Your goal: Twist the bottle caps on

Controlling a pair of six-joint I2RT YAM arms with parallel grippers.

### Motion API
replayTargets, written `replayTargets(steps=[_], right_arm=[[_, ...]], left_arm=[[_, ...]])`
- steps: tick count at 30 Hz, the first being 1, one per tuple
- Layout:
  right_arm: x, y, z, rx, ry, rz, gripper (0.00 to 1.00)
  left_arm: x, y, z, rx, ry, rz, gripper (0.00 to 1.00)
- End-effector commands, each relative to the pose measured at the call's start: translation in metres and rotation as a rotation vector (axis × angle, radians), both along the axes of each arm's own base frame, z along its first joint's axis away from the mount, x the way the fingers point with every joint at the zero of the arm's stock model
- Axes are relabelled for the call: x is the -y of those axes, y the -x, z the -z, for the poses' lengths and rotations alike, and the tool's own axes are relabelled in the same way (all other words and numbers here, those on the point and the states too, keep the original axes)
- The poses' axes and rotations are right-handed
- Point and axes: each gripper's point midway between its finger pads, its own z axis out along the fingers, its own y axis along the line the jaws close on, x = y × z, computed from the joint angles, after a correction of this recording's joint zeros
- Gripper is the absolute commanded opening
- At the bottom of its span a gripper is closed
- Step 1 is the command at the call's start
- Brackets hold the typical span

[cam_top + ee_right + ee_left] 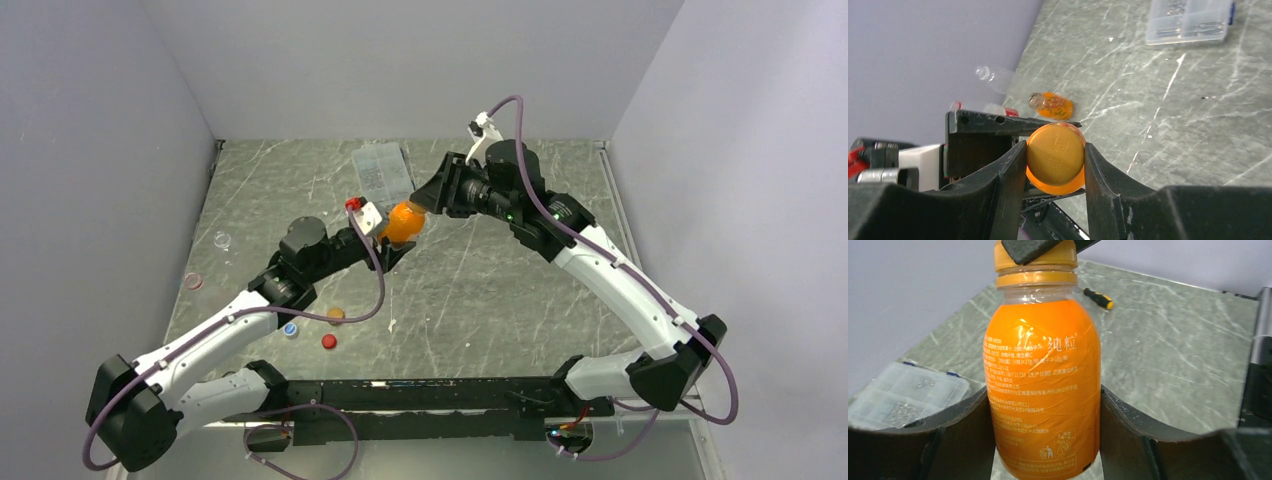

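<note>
My left gripper is shut on the body of an orange bottle and holds it above the middle of the table. An orange bottle cap sits on its neck. My right gripper is shut on that cap, one finger on each side. A blue-and-white cap, a red cap and a small orange piece lie loose by the left arm. Near the left wall stand an uncapped orange bottle and a clear bottle.
A flat clear compartment box rests at the back of the table. A yellow-handled screwdriver lies on the table beyond the held bottle. Two small round things, one clear and one reddish, sit by the left wall.
</note>
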Motion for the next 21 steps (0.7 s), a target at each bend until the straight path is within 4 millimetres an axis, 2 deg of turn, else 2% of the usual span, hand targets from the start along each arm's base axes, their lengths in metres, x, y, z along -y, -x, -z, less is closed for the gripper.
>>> replayTargets(steps=[1,4,9,14,18,19,21], right_arm=[[-0.007,0.025,0.04,-0.239,0.087,-0.004,0.26],[-0.005,0.02,0.037,-0.236,0.073,0.037,0.27],[0.001,0.018,0.018,-0.177,0.058,0.059,0.39],[0.015,0.02,-0.013,-0.076,0.06,0.067,0.7],[0.032,0.029,-0.039,0.036,0.064,0.057,0.94],[0.037,0.033,-0.046,0.078,0.059,0.047,0.98],[0.04,0.049,-0.058,0.166,0.056,-0.042,1.0]], left_arm=[[0.003,-0.022,-0.089,0.31,0.14,-0.103,0.0],[0.01,-0.025,-0.083,0.305,0.145,-0.1,0.0],[0.014,-0.024,-0.062,0.258,0.139,-0.087,0.0],[0.014,-0.014,-0.035,0.184,0.157,-0.059,0.0],[0.013,-0.001,-0.018,0.126,0.171,-0.02,0.0],[0.013,0.004,-0.015,0.114,0.175,-0.003,0.0],[0.015,0.016,-0.01,0.073,0.199,0.049,0.0]])
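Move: The orange bottle's cap is already between the right fingers, right at that hand's point. From the left hand, which grips the bottle lower down, the cap lies about 6 cm up, 4 cm right and 1 cm ahead. From the right hand, the parts box is some 22 cm ahead and 8 cm left, the other orange bottle 4 cm back and 27 cm left, the loose orange cap 12 cm back and 18 cm left, all 30-odd cm below. Both hands ease about 2 cm forward, then the right opens wide, releasing the cap and backing 4 cm. ##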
